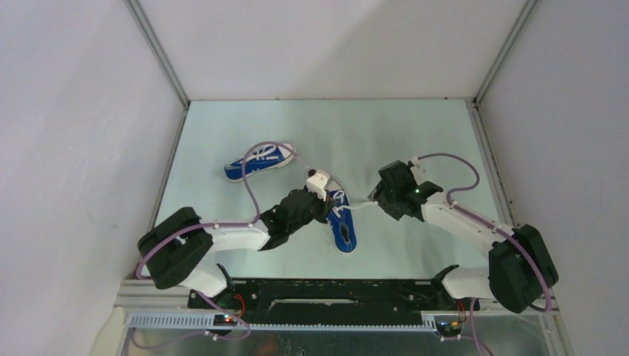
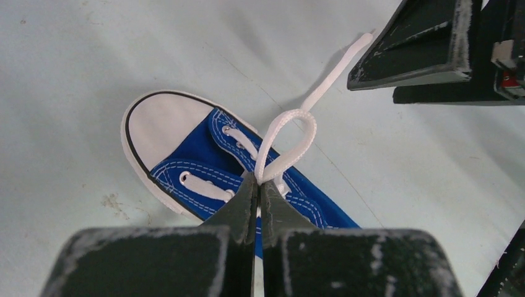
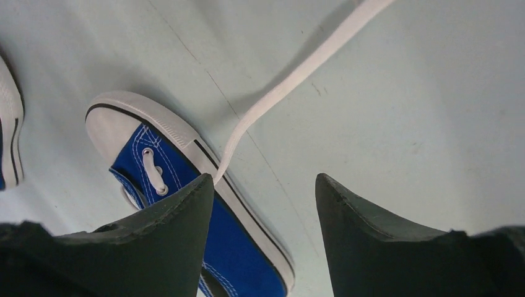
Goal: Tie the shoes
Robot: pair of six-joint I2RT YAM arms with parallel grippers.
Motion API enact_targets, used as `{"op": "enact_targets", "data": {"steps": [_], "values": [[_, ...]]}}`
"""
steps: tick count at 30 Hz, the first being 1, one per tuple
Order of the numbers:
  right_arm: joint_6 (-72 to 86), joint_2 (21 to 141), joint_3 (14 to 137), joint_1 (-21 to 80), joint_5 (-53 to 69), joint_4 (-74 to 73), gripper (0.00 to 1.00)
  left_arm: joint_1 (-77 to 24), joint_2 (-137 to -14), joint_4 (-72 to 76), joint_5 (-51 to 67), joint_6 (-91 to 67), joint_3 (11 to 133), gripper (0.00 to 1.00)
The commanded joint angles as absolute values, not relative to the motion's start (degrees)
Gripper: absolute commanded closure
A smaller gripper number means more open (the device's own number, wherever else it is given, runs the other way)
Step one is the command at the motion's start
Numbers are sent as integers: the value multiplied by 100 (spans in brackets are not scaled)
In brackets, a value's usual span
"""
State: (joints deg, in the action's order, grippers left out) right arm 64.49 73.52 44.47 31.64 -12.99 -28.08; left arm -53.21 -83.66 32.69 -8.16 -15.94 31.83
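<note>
Two blue canvas sneakers lie on the table. One shoe lies at the back left, the other shoe in the middle. My left gripper hangs over the middle shoe and is shut on a loop of its white lace, pinched at the fingertips. My right gripper is open and empty just right of that shoe. The lace's free end runs across the table past its left finger. The right gripper's fingers show in the left wrist view.
The table is pale green with grey walls on three sides. The back-left shoe's sole edge shows at the left of the right wrist view. The arms' black base rail runs along the near edge.
</note>
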Motion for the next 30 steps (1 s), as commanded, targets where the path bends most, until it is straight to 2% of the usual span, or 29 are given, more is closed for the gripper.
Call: {"op": "enact_targets", "data": {"steps": [1,9,16,18,20,21,23,30], "values": [[7867,7741,4500,3288,-1510,-2620,35,-5296,-8283,3783,-762,-1393,3029,100],[8341,8667,4527,3241,-853,-1828,37,-5291,-8262,4136,-765,-1222,2813,100],[7837,9396,4634,2912,-201,-1314,40,-5292,-8279,4269,-733,-1151,2753,100],[7762,9480,4647,2839,-188,-1295,45,-5291,-8308,4266,-738,-1137,2766,100],[7658,9509,4649,2782,-189,-1245,57,-5292,-8304,4271,-741,-1120,2775,100],[7548,9468,4649,2743,-184,-1233,75,-5291,-8305,4267,-749,-1118,2776,100],[7240,9309,4649,2697,-221,-1141,98,-5291,-8313,4257,-769,-1123,2777,100],[5461,8345,4629,2866,-615,-1302,100,-5284,-8478,3818,-701,-1105,3087,100]]}}
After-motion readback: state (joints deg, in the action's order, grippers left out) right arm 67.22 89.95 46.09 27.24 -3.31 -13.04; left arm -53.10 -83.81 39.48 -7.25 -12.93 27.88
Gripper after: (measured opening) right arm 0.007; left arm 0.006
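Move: The loose white lace runs out to the right of the near shoe; the bit that the open right hand goes for lies about 4 cm ahead of that hand, 4 cm to its left and 6 cm below. From the right hand the near shoe's middle is some 11 cm left, 2 cm back and 4 cm lower, and the lace loop is about 13 cm left, level fore and aft and 1 cm higher. For the left hand, still pinching that loop, the same bit of lace lies roughly 10 cm right, 3 cm ahead and 7 cm down. The open right hand sinks about 6 cm beside the near shoe, easing left and turning some 10 degrees clockwise as its left side rises, then pushes about 4 cm forward, its fingertips reaching the loose lace near the table. There it shuts its fingers fully and pinches the lace while edging back about a centimetre to the right, then starts to lift and undoes the clockwise turn, while the left hand keeps its pinch on the lace loop above the shoe and stays nearly still. ##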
